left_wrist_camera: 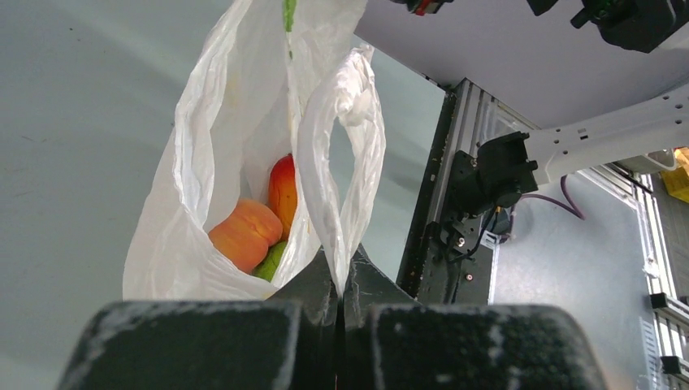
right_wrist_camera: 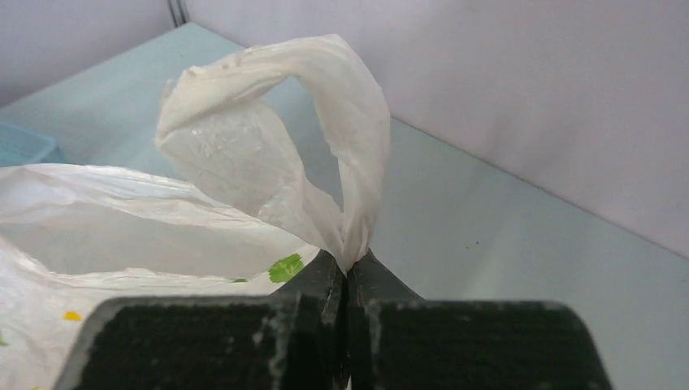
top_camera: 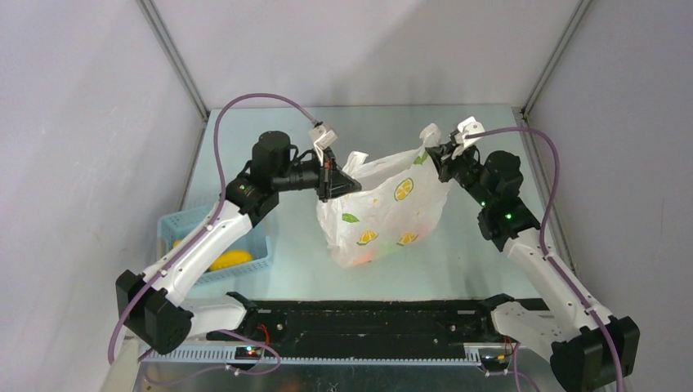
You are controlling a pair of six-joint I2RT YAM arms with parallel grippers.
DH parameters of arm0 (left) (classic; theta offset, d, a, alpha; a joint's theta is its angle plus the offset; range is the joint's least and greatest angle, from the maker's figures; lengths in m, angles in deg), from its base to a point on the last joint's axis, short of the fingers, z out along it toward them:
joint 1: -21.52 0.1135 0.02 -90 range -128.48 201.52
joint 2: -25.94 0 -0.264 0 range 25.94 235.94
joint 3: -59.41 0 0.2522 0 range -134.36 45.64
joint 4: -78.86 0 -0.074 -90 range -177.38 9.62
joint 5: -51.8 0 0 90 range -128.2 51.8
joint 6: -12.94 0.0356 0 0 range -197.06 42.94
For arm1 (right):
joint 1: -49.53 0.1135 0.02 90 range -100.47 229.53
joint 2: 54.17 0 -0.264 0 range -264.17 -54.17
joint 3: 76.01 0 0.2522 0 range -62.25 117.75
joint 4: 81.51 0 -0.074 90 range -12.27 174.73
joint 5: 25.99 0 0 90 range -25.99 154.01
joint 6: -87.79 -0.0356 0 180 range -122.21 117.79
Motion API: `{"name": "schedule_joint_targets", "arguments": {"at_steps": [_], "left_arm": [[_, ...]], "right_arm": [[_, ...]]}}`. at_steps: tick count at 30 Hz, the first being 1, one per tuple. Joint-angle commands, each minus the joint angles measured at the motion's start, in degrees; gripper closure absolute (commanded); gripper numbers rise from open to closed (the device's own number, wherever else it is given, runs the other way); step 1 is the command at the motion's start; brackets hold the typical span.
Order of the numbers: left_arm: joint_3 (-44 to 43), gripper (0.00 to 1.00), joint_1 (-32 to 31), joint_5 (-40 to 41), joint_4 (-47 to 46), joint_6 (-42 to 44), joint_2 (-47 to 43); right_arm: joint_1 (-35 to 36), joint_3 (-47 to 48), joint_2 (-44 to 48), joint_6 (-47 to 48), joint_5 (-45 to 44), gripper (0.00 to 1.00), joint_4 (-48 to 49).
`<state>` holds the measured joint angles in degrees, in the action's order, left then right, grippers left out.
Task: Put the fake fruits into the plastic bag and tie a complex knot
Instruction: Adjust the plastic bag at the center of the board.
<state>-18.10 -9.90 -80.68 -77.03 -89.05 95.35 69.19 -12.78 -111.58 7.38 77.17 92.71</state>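
Note:
The plastic bag [top_camera: 384,214] hangs stretched between my two grippers above the table, white with yellow-green fruit-slice prints. My left gripper [top_camera: 350,184] is shut on the bag's left handle [left_wrist_camera: 337,146]. My right gripper [top_camera: 437,155] is shut on the right handle loop [right_wrist_camera: 325,122], which curls above the pinch. Inside the bag lie the fake fruits: a peach one [left_wrist_camera: 244,233], a red-orange one [left_wrist_camera: 283,191] and a green one [left_wrist_camera: 272,260]. A long yellow fruit [top_camera: 229,260] rests in the blue basket. No knot shows; both handles are apart.
A light blue slatted basket [top_camera: 186,224] stands at the left beside the left arm. A black rail [top_camera: 368,318] runs along the near edge between the arm bases. Walls enclose the table on three sides.

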Motion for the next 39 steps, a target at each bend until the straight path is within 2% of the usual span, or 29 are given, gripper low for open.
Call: {"name": "schedule_joint_targets", "arguments": {"at_steps": [1, 8, 13, 18, 21, 25, 27, 29, 30, 31, 32, 34, 39], "left_arm": [[-0.3, 1.00, 1.2, -1.4, -1.6, 0.4, -2.7], [-2.7, 1.00, 5.7, 2.0, -1.0, -1.7, -7.2], [-3.8, 1.00, 6.6, 4.5, -1.0, -4.5, -8.7], [-2.3, 1.00, 7.1, 8.5, -1.3, -7.8, -7.9], [-0.3, 1.00, 7.2, 7.0, -2.9, -7.7, -7.4], [2.0, 1.00, 7.2, 0.4, -2.4, -3.3, -6.7], [2.1, 0.94, 7.1, -1.2, 0.1, 1.0, -6.8], [1.6, 0.79, 7.1, -2.0, 1.8, 3.3, -7.6], [1.2, 0.58, 7.2, -2.0, 2.0, 3.8, -8.0], [0.9, 0.47, 7.2, -1.8, 1.8, 4.4, -9.0], [-0.1, 0.24, 7.0, -1.3, 1.6, 4.7, -9.4], [-2.6, 0.04, 6.4, 0.4, 1.6, 6.0, -10.5], [-11.8, 0.01, 2.3, 1.6, 1.2, 8.4, -8.7]], "right_arm": [[0.0, 0.0, 4.6, -3.0, 3.1, 1.00, 2.5], [-0.1, 2.5, 11.7, -7.9, 14.4, 1.00, -6.6], [-0.2, 5.2, 12.2, -9.1, 24.9, 1.00, -13.9], [-1.1, 5.5, 11.4, -9.3, 31.0, 1.00, -18.8], [-1.3, 5.5, 9.5, -9.0, 33.8, 1.00, -22.6], [-1.4, 5.5, 6.2, -8.7, 37.3, 1.00, -25.0], [-1.3, 5.5, 5.1, -9.0, 38.6, 1.00, -25.2], [-1.2, 5.4, 4.6, -9.3, 39.7, 1.00, -24.9], [-1.1, 5.5, 4.4, -9.3, 40.2, 1.00, -24.7], [-1.0, 5.5, 4.4, -9.3, 40.5, 1.00, -24.2], [-1.0, 5.5, 4.5, -9.3, 41.0, 1.00, -23.7], [-1.0, 5.4, 4.5, -10.2, 41.9, 1.00, -23.1], [-1.1, 5.5, 4.4, -11.4, 44.1, 1.00, -21.6]]}}
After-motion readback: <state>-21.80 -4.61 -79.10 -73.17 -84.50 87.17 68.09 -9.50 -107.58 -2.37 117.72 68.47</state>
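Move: Between the two grippers, the plastic bag's body hangs from its pinched handles: its middle is some 6 cm back, 6 cm to the right and 14 cm below the left hand. The right handle is about 17 cm right and 8 cm ahead of the left hand; the blue basket lies some 38 cm left, 13 cm back. From the right hand, the bag's middle lies about 14 cm back, 11 cm left and 16 cm lower, the left handle roughly 17 cm left and 8 cm back. Drawing the right handle back about 13 cm and 6 cm left, the right hand arcs up, then down, keeps its pinch, swings counter-clockwise and tips downward. The left hand, still pinching the left handle at first, goes some 4 cm left while rising and sinking back, then opens wide, lets go and rises again. ##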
